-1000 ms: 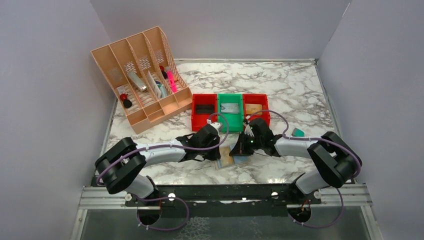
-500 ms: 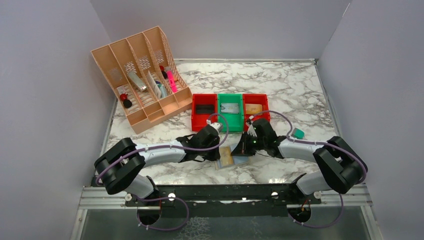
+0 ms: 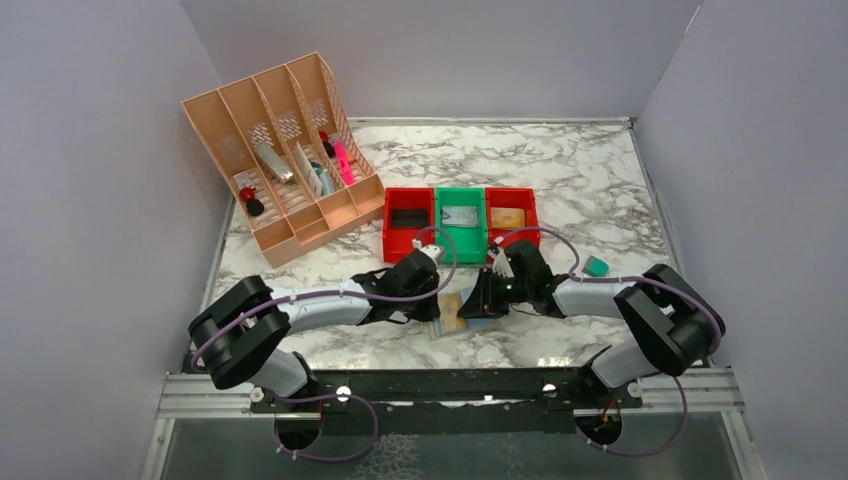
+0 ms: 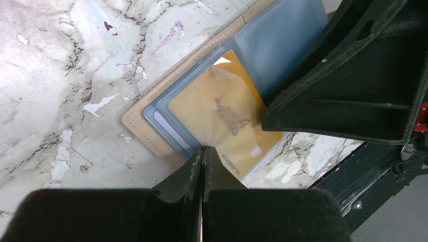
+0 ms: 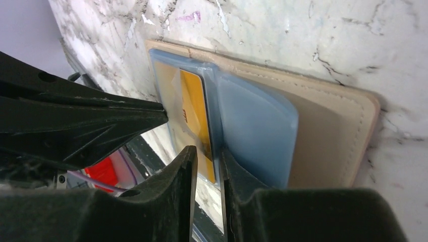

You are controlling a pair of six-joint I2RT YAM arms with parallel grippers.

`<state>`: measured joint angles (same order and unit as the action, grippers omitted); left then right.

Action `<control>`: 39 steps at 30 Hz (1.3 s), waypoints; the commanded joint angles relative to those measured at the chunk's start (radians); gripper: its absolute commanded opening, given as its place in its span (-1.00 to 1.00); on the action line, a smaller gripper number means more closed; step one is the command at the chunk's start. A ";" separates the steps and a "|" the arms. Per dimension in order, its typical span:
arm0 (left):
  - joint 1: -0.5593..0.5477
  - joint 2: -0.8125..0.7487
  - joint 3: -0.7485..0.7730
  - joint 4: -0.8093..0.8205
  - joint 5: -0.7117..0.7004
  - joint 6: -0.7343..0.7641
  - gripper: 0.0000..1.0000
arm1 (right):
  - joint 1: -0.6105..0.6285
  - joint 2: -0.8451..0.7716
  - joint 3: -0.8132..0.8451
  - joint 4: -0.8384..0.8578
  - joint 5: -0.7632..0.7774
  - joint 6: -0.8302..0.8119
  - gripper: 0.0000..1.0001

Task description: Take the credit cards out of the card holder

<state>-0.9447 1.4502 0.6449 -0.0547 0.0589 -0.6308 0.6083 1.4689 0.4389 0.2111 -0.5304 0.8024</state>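
The card holder (image 3: 458, 316) lies open on the marble between both grippers, tan outside (image 5: 323, 136) with blue-grey sleeves (image 5: 257, 131) inside. A yellow credit card (image 4: 222, 116) sits in a clear sleeve. My left gripper (image 4: 203, 149) is shut, its tips resting on the near edge of that sleeve (image 3: 432, 302). My right gripper (image 5: 207, 151) comes in from the other side (image 3: 478, 298). Its jaws stand a narrow gap apart, with the sleeve's edge and the yellow card (image 5: 194, 111) in the gap.
Just behind the grippers stand a red bin (image 3: 408, 237), a green bin (image 3: 460, 240) and another red bin (image 3: 512, 236), each with a card in it. A peach file organiser (image 3: 285, 150) stands back left. A small teal object (image 3: 597, 265) lies behind the right arm.
The right gripper's jaws were shut and have parted slightly. The right wrist has shifted a little left over the holder. The left gripper has stayed put.
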 commanded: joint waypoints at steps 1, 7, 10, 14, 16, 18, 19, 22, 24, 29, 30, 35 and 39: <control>-0.006 0.013 -0.001 -0.037 -0.016 0.013 -0.96 | -0.004 0.066 -0.009 0.107 -0.106 0.001 -0.46; -0.006 0.017 0.001 -0.041 -0.025 0.013 -0.97 | -0.004 0.037 -0.020 0.096 -0.068 0.018 -0.95; -0.006 0.012 0.005 -0.055 -0.041 0.020 -0.96 | -0.005 -0.007 -0.023 0.038 0.009 0.020 -0.99; -0.005 0.005 0.013 -0.080 -0.055 0.037 -0.97 | -0.016 -0.056 -0.036 0.001 0.050 0.019 -0.99; -0.005 0.001 0.014 -0.086 -0.060 0.037 -0.97 | -0.022 -0.073 -0.039 -0.013 0.060 0.014 -0.98; -0.005 0.000 0.010 -0.087 -0.063 0.036 -0.97 | -0.027 -0.079 -0.036 -0.033 0.067 0.005 -0.99; -0.005 -0.001 0.009 -0.085 -0.064 0.036 -0.97 | -0.029 -0.081 -0.034 -0.047 0.075 0.002 -0.99; -0.005 -0.002 0.009 -0.087 -0.063 0.038 -0.97 | -0.034 -0.097 -0.036 -0.073 0.095 -0.004 -0.99; -0.006 -0.003 0.007 -0.088 -0.065 0.039 -0.98 | -0.036 -0.114 -0.035 -0.104 0.117 -0.008 -0.99; -0.005 -0.004 0.018 -0.090 -0.057 0.043 -0.95 | -0.038 -0.146 -0.072 -0.084 0.109 0.007 -0.99; -0.006 -0.007 0.022 -0.092 -0.057 0.043 -0.85 | -0.038 -0.143 -0.078 -0.077 0.105 0.013 -0.98; -0.005 -0.029 0.069 -0.125 -0.066 0.052 -0.53 | -0.039 -0.096 -0.078 -0.044 0.077 0.023 -0.95; -0.005 -0.042 0.113 -0.152 -0.065 0.066 -0.36 | -0.038 -0.086 -0.094 -0.022 0.085 0.051 -0.97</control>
<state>-0.9447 1.4456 0.6998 -0.1593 0.0238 -0.5911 0.5743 1.3643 0.3691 0.1699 -0.4591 0.8291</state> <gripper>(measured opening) 0.292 0.020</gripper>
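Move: My right hand, its fingers slightly parted, is at the right edge of the gold card, which sticks partly out of the card holder's left sleeve. The card's middle lies about 3 cm to the left, 1 cm ahead and 1 cm below. The blue right page is some 3 cm to the right, and the green box is about 18 cm ahead and 3 cm left. From my closed left fingers, at the card's left edge, its middle lies 3 cm right, level fore and aft. With my right hand I ease about half a centimetre left, shut the fingers on the card's exposed edge, then draw it rightward out of the sleeve by some 3 cm, rising about a centimetre and sinking again. My left fingertips keep the sleeve down at its left side through most of the pull, then part about a quarter and start to lift. ##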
